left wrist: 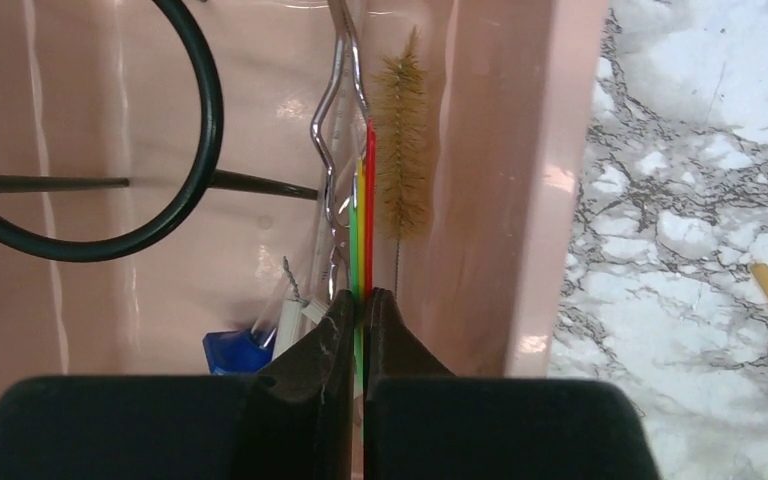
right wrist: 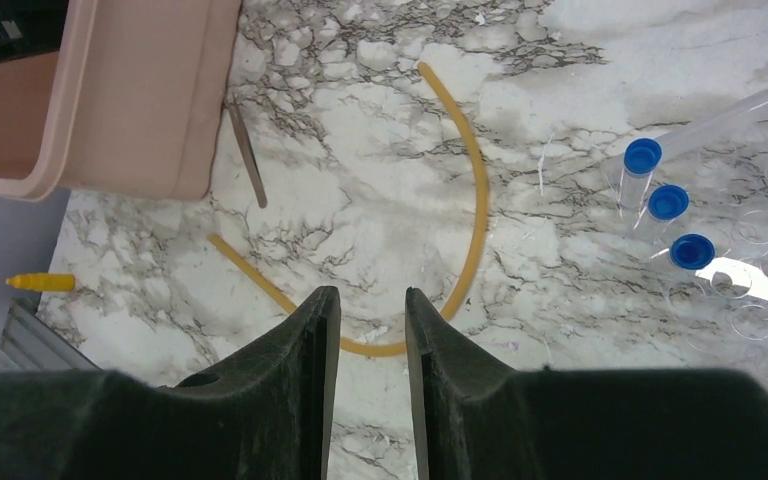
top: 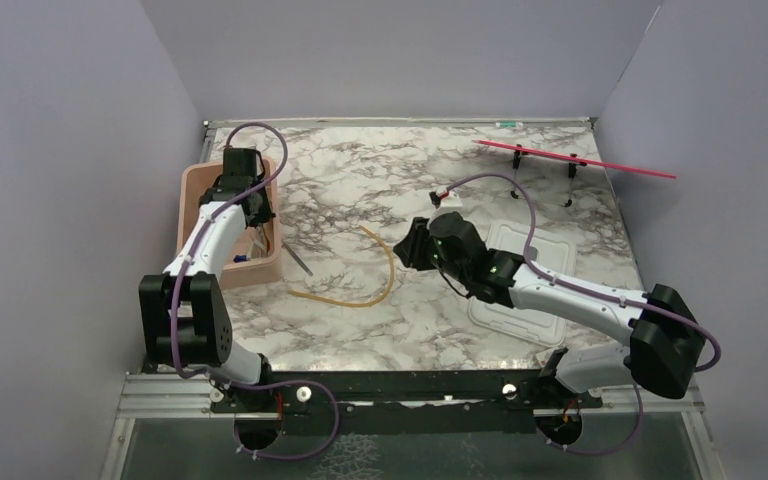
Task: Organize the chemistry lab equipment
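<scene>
My left gripper [left wrist: 362, 295] is inside the pink tub [left wrist: 490, 150], shut on a thin bundle of green, yellow and red sticks [left wrist: 365, 200]. In the tub below it lie a black wire ring [left wrist: 205, 130], metal tongs [left wrist: 332, 120], a brown bristle brush [left wrist: 402, 150] and a blue-based vial [left wrist: 235, 352]. My right gripper [right wrist: 372, 295] hangs open over the curved amber tubing [right wrist: 478, 220] on the marble top, with nothing between its fingers. Three clear blue-capped tubes [right wrist: 668, 202] lie to its right.
A thin grey metal rod [right wrist: 248, 155] lies beside the tub's outer wall. A small yellow piece [right wrist: 40, 283] sits by the table's edge. The white lid [top: 550, 245] lies under the right arm. A pink bar on black stands [top: 570, 158] is at the back right.
</scene>
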Robot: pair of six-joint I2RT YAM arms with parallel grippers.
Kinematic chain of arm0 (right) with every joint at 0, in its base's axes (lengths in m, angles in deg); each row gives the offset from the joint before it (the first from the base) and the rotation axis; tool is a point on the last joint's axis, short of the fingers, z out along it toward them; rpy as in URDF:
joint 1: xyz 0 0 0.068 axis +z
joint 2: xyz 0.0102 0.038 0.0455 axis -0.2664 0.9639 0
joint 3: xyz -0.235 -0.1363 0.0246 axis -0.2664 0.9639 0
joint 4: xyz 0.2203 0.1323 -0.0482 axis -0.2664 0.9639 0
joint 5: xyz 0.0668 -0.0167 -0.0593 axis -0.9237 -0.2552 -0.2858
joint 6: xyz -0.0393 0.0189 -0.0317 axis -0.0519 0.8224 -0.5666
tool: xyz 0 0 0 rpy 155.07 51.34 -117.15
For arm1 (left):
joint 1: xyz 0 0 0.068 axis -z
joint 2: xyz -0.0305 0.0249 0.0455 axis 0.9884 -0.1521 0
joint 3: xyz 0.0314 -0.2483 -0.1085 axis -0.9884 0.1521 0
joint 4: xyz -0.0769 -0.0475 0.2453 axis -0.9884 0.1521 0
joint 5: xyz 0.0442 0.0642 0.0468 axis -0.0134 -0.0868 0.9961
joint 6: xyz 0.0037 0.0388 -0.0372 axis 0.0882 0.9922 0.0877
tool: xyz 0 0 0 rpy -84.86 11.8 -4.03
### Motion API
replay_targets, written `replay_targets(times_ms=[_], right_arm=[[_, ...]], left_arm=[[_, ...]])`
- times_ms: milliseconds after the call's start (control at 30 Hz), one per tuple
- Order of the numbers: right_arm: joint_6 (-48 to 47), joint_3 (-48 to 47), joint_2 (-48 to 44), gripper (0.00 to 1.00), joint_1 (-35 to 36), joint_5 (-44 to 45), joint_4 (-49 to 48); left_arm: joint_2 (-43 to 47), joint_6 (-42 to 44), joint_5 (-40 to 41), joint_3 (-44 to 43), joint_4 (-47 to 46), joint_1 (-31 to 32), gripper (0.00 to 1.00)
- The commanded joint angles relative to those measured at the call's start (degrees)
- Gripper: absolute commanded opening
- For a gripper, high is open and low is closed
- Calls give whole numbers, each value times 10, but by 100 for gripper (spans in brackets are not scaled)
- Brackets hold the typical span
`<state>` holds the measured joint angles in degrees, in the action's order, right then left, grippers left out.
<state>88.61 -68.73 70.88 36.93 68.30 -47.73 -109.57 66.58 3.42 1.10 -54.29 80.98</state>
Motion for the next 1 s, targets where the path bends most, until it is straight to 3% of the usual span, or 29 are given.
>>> replay_targets(times_ms=[0,167,333,533,700,800,967], right_arm=[[3,-1,14,34,-3,-9,-34],[-2,-5,29,34,-3,-8,-35],[-4,-5,26,34,-3,-6,-34],[-3,-5,19,34,-3,4,-27],[-1,-6,11,34,-3,16,-16],[2,-4,2,34,-3,30,-10],[56,0,-23,35,-3,130,71]], left_arm=[[-6,-10,-11,4,-31,-14,9],[11,-17,-12,3,-31,-14,24],[57,-28,-16,-4,-15,-14,32],[134,-63,-28,-30,22,0,34],[182,-91,-34,-31,20,106,36],[190,-105,-95,-18,2,151,38],[183,-162,-149,51,-69,236,44]])
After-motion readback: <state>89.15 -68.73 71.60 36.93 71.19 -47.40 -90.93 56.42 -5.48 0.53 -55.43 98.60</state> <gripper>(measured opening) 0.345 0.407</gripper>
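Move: The left hand keeps the red, yellow and green sticks pinched over the right part of the pink box, whose middle is about 7 cm to its left, level fore and aft and some 3 cm lower. Inside, the black ring stand lies roughly 9 cm left and 5 cm ahead, the blue-footed cylinder about 3 cm left and 4 cm back. A grey rod is on the table, 9 cm right and 8 cm back. From the right hand the box is some 39 cm left and 10 cm ahead. The left fingers open part way and let go of the coloured sticks inside the box, the hand barely shifting. It then climbs about 12 cm out past the rim and swings roughly 14 cm right, drawing back a little, out over the open table. The fingertips tip up some 20 degrees and the hand turns clockwise on the way. ##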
